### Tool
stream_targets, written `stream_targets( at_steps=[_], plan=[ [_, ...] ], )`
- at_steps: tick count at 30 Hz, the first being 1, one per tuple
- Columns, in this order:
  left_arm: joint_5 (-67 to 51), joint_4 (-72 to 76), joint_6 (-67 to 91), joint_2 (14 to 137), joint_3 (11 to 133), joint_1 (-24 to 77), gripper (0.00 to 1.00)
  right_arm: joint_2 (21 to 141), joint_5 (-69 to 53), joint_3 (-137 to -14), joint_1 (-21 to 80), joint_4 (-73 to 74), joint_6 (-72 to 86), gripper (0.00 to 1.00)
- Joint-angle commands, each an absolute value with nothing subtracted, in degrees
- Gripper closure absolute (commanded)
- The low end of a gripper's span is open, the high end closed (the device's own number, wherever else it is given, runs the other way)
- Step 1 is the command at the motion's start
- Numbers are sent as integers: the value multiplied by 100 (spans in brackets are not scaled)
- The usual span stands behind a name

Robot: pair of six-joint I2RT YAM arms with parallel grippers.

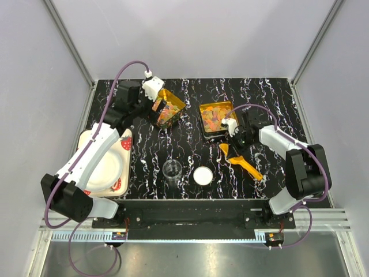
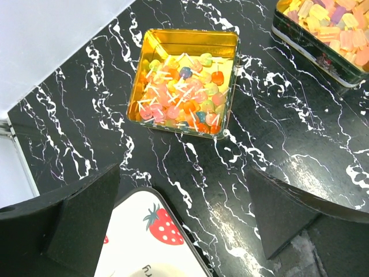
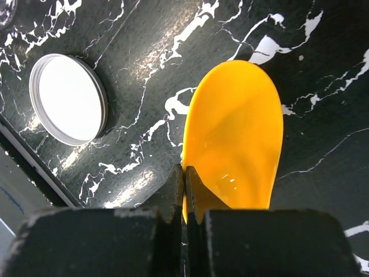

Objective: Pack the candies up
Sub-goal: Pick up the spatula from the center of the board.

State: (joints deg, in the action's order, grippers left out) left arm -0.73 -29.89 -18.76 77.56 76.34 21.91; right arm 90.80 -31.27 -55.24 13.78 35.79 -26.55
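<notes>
Two square gold tins hold the candies. The left tin [image 1: 169, 106] [image 2: 151, 57] has small orange, red, yellow and green candies [image 2: 183, 95] piled toward its near side. The right tin [image 1: 203, 128] [image 2: 300, 36] is full of candies [image 1: 215, 117] [image 2: 340, 26]. My left gripper [image 1: 151, 97] [image 2: 183, 173] hangs open just short of the left tin, nothing between its fingers. My right gripper [image 1: 235, 143] [image 3: 185, 173] is shut on the left rim of the yellow-orange scoop [image 1: 242, 163] [image 3: 236, 138], which lies in front of the right tin.
A strawberry-print tray [image 1: 125, 142] [image 2: 151, 231] carrying a white plate sits at the left under my left arm. A clear glass jar [image 1: 172, 171] and its white lid [image 1: 203, 175] [image 3: 69, 98] stand near the table's front edge.
</notes>
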Motion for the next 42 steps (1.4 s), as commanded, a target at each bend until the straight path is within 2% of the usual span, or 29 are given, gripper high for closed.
stream_targets(
  at_steps=[1, 6, 12, 24, 28, 35, 42],
  plan=[
    [-9, -2900, -1793, 7541, 7567, 2232, 1, 8930, -2865, -5923, 1485, 3822, -2908, 100],
    [-254, -2883, -1723, 7585, 7427, 2250, 1, 8772, -2892, -6038, 1599, 3999, -3129, 100],
    [-1264, -2918, -1574, 7961, 7523, 2250, 1, 8474, -2769, -5819, 1775, 3684, -3348, 100],
    [-4199, -3832, -423, 9483, 9122, 2259, 1, 6910, -1732, -5581, 2302, 2664, -3595, 100],
    [-5140, -3754, -63, 9834, 9412, 2259, 1, 6820, -1425, -5721, 2522, 2514, -3656, 100],
    [-5291, -3630, 650, 10230, 9747, 2267, 1, 6969, -310, -5836, 3216, 2005, -3753, 100],
    [-5212, -3375, 896, 10301, 9554, 2338, 1, 7110, 114, -5950, 3902, 1626, -3841, 100]
  ],
)
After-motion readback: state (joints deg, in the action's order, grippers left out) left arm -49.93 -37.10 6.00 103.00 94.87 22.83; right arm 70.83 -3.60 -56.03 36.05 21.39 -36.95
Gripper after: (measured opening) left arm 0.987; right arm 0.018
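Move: My right fingers are already shut on the yellow spatula at the neck of its bowl; its middle lies about 4 cm back and 3 cm right of them. The ice-pop tin is about 12 cm ahead and 5 cm left, the white lid some 10 cm back and 11 cm left. From my open left hand the spatula is about 32 cm right, 13 cm back and 22 cm down; the lollipop tin is about 10 cm ahead, 5 cm right and 20 cm down. I lift the spatula with my right hand about 13 cm, keeping the pinch at its neck, slowly at first and then fast. The hand drifts forward and then some 6 cm left, tilting so the fingers swing up and forward. Meanwhile my left hand sweeps about 15 cm right towards the spatula, still wide open, turning clockwise and tipping down. ##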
